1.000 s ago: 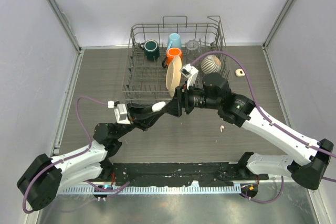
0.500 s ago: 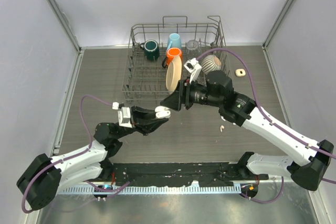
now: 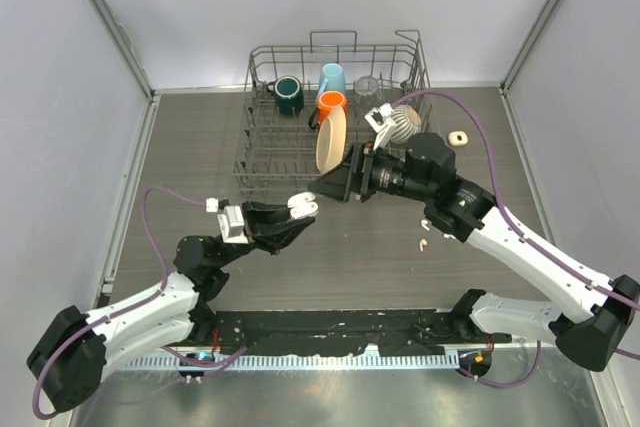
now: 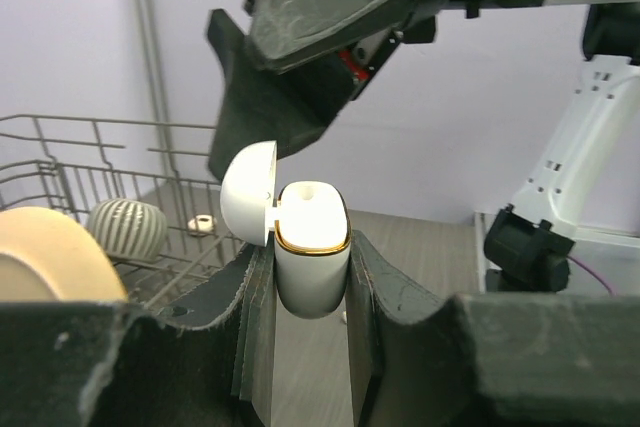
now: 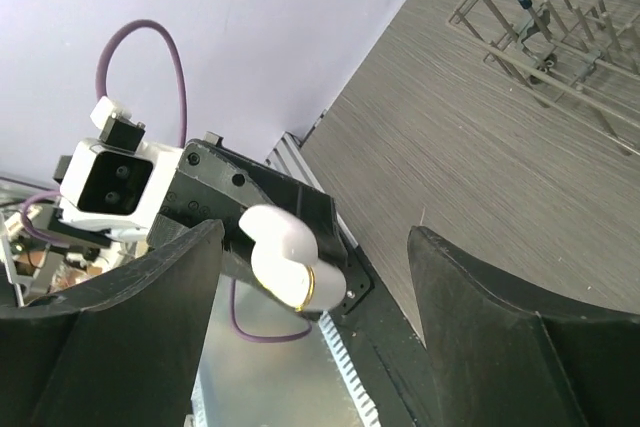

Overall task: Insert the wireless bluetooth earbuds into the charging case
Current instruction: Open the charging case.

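The white charging case with a gold rim stands upright, its lid flipped open to the left, and my left gripper is shut on its body. From above, the case is at the tip of the left gripper, mid-table. My right gripper hangs just right of and above the case, open, with nothing between its fingers. In the right wrist view the case shows between the spread right gripper fingers but farther off. Two white earbuds lie on the table under the right arm. What is inside the case is not visible.
A wire dish rack at the back holds a green mug, a blue mug, an orange mug, a cream plate and a striped bowl. A small white item lies right of the rack.
The two grippers were together at the case. The right gripper has since opened wider, while the left has pulled back with the case, lid open.
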Robot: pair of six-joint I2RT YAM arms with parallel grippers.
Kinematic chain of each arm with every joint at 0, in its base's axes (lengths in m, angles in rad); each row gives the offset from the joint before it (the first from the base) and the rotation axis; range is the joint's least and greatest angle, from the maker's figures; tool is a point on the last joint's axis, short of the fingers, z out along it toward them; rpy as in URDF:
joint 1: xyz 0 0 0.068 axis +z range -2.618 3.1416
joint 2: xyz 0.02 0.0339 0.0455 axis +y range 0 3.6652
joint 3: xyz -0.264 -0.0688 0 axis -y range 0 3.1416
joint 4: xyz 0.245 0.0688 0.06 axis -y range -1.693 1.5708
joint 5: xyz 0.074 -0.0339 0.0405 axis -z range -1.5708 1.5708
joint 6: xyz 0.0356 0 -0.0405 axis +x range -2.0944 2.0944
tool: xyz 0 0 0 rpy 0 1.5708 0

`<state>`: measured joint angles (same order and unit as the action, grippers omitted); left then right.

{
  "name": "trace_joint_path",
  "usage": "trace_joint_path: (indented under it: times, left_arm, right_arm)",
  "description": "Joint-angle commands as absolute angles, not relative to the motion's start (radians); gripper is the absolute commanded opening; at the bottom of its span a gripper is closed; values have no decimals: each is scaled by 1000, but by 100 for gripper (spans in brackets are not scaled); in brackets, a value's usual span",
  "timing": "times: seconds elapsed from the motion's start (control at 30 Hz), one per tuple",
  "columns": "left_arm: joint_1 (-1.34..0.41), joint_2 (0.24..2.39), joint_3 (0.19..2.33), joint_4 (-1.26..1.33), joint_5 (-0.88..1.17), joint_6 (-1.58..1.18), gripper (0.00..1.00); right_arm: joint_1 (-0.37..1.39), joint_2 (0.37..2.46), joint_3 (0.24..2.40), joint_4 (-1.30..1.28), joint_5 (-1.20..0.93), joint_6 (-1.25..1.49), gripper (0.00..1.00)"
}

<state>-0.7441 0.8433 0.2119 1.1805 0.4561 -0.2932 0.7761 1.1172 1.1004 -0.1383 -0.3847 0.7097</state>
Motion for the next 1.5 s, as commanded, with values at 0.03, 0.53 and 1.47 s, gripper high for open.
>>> trace_joint_path:
  times: [0.03,0.53,1.47]
  left_arm:
    - [-746,778,247,1106,348,-172,0]
    - [-746,796,291,1078,373,-132,0]
    - [-746,825,293,1091,330,-158,15]
  right_arm:
    - [750,1039,1054,-72,-419,827,80]
    - [750,1123,928,167,-563,1029,75]
    - [753,1151,879,345,-646,1062,8]
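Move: The charging case, its lid already open, is in the left fingers, its middle about 2 cm to the right of the left hand point and 1 cm ahead and above. From the open right gripper the case lies some 4 cm back, 4 cm to the left and 3 cm below. The cream plate stands roughly 18 cm ahead of the right hand, 1 cm to its right and 18 cm lower; the loose earbuds lie about 22 cm right, 2 cm ahead and 33 cm down. Bring the right gripper back, down and left onto the open charging case, some 3.5 cm net, after a short swing right, rolling it about 20 degrees so its fingers straddle the case; then close them until they pinch the case body beside the raised lid. Keep the left grip on the case, easing it about 2 cm forward and 1 cm up with a slight counter-clockwise turn. ##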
